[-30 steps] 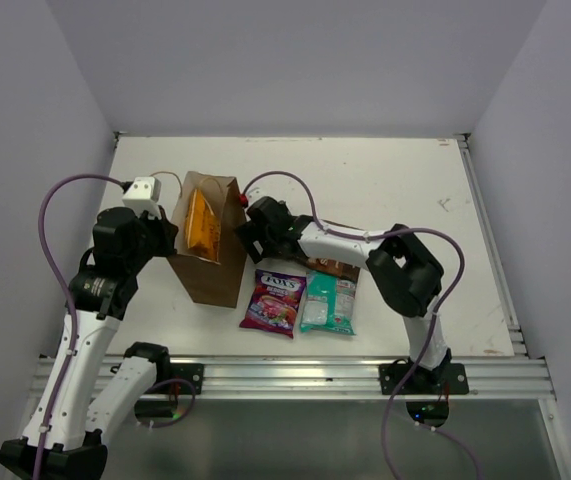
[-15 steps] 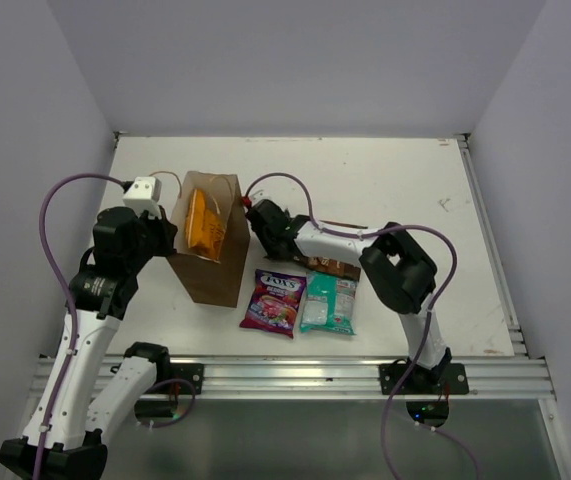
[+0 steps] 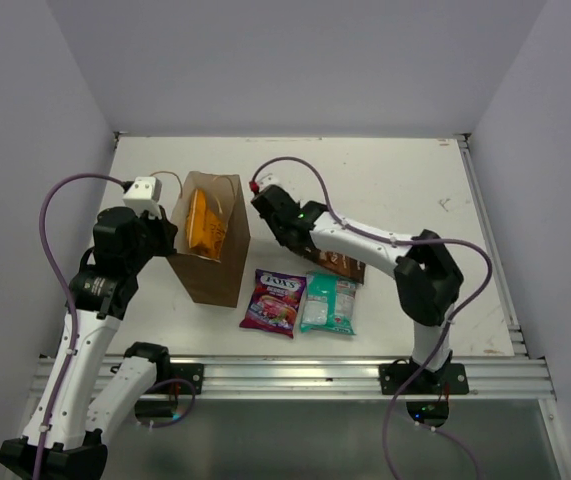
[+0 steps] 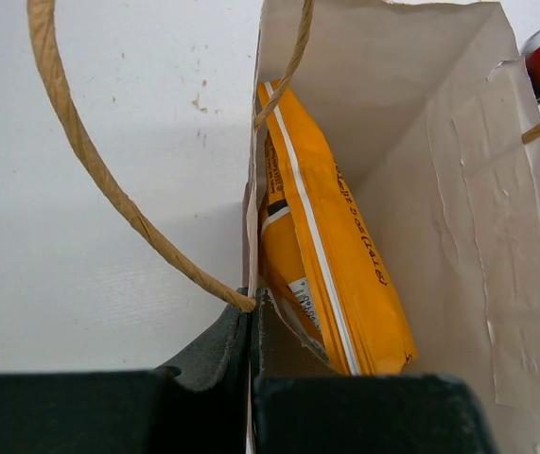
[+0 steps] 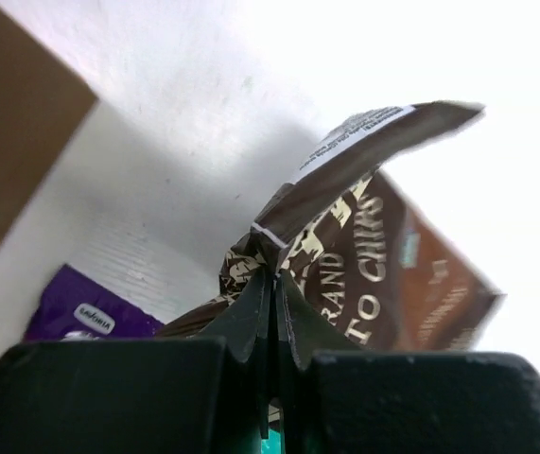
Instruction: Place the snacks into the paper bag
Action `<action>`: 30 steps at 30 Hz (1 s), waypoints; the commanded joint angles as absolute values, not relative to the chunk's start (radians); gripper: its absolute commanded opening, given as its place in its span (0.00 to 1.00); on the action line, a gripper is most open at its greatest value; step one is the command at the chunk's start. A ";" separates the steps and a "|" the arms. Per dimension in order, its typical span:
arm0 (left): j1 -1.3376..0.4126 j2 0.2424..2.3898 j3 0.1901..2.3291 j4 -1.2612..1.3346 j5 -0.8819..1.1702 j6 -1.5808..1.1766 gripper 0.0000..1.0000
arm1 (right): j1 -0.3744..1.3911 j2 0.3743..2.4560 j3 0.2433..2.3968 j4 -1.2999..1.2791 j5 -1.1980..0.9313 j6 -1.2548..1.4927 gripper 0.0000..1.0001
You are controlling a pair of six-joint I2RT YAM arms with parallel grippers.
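The brown paper bag [image 3: 213,262] stands open at the left of the table, and an orange chip bag [image 3: 202,222] stands inside it. My left gripper [image 3: 172,236] is shut on the bag's left wall [image 4: 250,236], just below one twisted handle [image 4: 80,151]; the orange chip bag [image 4: 336,265] leans right beside the fingers. My right gripper [image 3: 310,248] is shut on a crumpled edge of the dark brown chip bag [image 5: 383,255], which tilts up off the table [image 3: 343,264]. The purple candy bag [image 3: 275,300] and the teal-white packet [image 3: 328,302] lie flat in front.
The white table [image 3: 395,180] is walled at the back and both sides, with a metal rail [image 3: 295,375] along its near edge. The paper bag's outer wall [image 5: 5,123] stands just left of my right gripper. Cables loop over both arms.
My right gripper has closed from wide open onto the dark brown chip bag's edge. Its arm has lifted and moved a little to the right. The left arm and the paper bag have not moved.
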State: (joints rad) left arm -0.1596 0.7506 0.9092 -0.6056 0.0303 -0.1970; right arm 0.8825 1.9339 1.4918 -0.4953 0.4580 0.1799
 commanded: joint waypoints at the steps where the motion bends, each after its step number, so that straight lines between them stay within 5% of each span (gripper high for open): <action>1: -0.167 0.753 0.902 -0.598 0.052 -0.179 0.00 | 0.882 1.701 1.664 -0.593 0.548 0.114 0.00; 9: -0.181 0.756 0.894 -0.581 0.061 -0.181 0.00 | 0.884 1.718 2.248 -0.660 0.462 0.025 0.00; 20: -0.189 0.747 0.893 -0.580 0.067 -0.181 0.00 | 0.887 1.988 2.685 -0.236 0.321 -0.058 0.00; 30: -0.189 0.736 0.897 -0.588 0.060 -0.184 0.00 | 0.887 2.040 2.640 -0.008 0.218 0.146 0.00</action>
State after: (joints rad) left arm -0.1841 0.7456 0.9047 -0.5911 0.0479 -0.1970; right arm 0.8829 2.0830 2.6068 -0.1780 0.2893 0.0689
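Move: The brown chips bag is already pinched at one end in the right hand, its middle about 8 cm to that hand's right, 4 back and 5 below. The paper bag stands some 17 cm to the right hand's left and 6 back, its mouth well above the hand. The purple sweets lie about 15 cm back and 3 left, the teal packet 15 back and 11 right, both 8 lower. From the left hand, the paper bag's middle is 6 cm right, 3 ahead and 12 below. The brown chips bag, kept pinched in the shut right fingers, is swept up fast by about 50 cm, the wrist turning some 70 degrees so the fingers swing from slanting down to pointing forward, left and slightly up. It then goes about 10 cm left towards above the paper bag, a little forward and sinking about 5 cm. The left hand keeps its pinch on the rim. ##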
